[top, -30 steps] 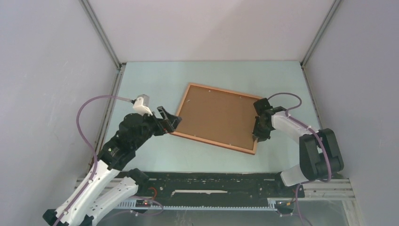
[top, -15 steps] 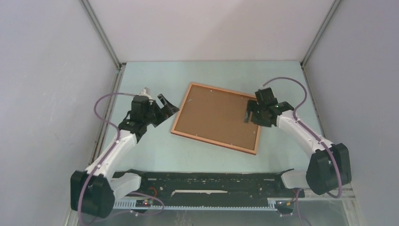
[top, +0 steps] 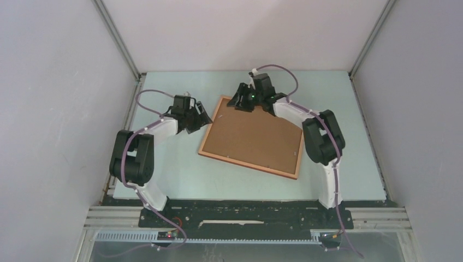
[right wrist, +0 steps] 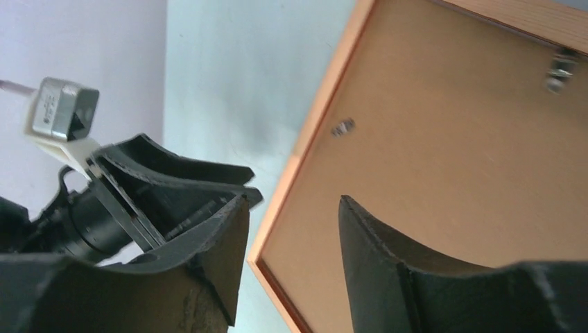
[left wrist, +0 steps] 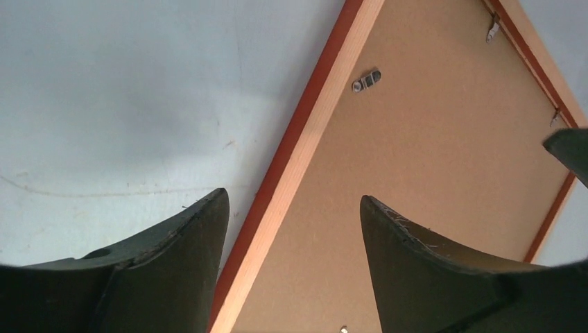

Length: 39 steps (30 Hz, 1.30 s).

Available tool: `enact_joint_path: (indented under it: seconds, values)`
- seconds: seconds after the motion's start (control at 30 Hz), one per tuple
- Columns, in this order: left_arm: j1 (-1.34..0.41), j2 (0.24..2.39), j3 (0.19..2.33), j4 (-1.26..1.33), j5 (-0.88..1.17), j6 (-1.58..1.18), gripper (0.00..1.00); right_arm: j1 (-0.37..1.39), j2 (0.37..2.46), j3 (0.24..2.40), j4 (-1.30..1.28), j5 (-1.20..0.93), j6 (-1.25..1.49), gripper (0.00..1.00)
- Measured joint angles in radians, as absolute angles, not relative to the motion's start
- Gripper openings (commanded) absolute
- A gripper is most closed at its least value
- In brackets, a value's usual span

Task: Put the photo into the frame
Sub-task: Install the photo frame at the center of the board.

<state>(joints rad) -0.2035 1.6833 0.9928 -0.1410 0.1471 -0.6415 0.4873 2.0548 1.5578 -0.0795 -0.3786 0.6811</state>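
Note:
The frame point(top: 245, 166) lies face down in the middle of the table, its reddish-brown rails around a plain brown backing board point(top: 254, 134). The photo is out of view. My left gripper point(top: 201, 117) is open at the frame's left rail near the far-left corner. In the left wrist view its fingers point(left wrist: 295, 201) straddle that rail point(left wrist: 305, 118) without touching it. My right gripper point(top: 237, 102) hovers open at the same corner from the far side. The right wrist view shows its fingers point(right wrist: 291, 208) over the corner point(right wrist: 260, 267) and the board point(right wrist: 451, 139).
Small metal turn-clips point(left wrist: 366, 80) sit along the board's edges. The two grippers are close together; the left one point(right wrist: 159, 180) fills the right wrist view's left side. The pale blue table point(top: 180, 174) is walled by grey panels, with a black rail point(top: 245, 210) at the near edge.
Both arms reached further away. The left gripper came down over the frame's left rail. The right gripper left the frame's right edge, opened, and swung across to the far-left corner.

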Motion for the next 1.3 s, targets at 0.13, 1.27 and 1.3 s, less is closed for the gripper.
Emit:
enact_joint_path:
  seconds: [0.13,1.27,1.3]
  values:
    - [-0.202,1.734,1.026,-0.139,0.153,-0.628,0.72,0.494,2.188,1.670,-0.022,-0.461,0.742,0.49]
    - [-0.234,1.713,0.751,0.163,0.396,-0.760,0.32,0.491,2.342,1.677,-0.075,-0.542,0.793,0.30]
    - [-0.234,1.713,0.751,0.164,0.396,-0.760,0.32,0.490,2.342,1.667,-0.064,-0.544,0.804,0.28]
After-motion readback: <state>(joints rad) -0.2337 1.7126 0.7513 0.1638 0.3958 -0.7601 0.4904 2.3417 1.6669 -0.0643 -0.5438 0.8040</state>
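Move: The photo frame's left rail lies right under the left hand: its middle is about 2 cm to the right, level fore and aft and some 4 cm below. The far-left corner is roughly 12 cm ahead and 7 cm right. From the right hand, the rail's middle is about 9 cm left, 2 cm back and 11 cm down; the upper clip is some 6 cm left and 2 cm ahead. Closing around the left rail, the left hand sinks, pushing right and back 5 cm; right swings left, descends 10. ##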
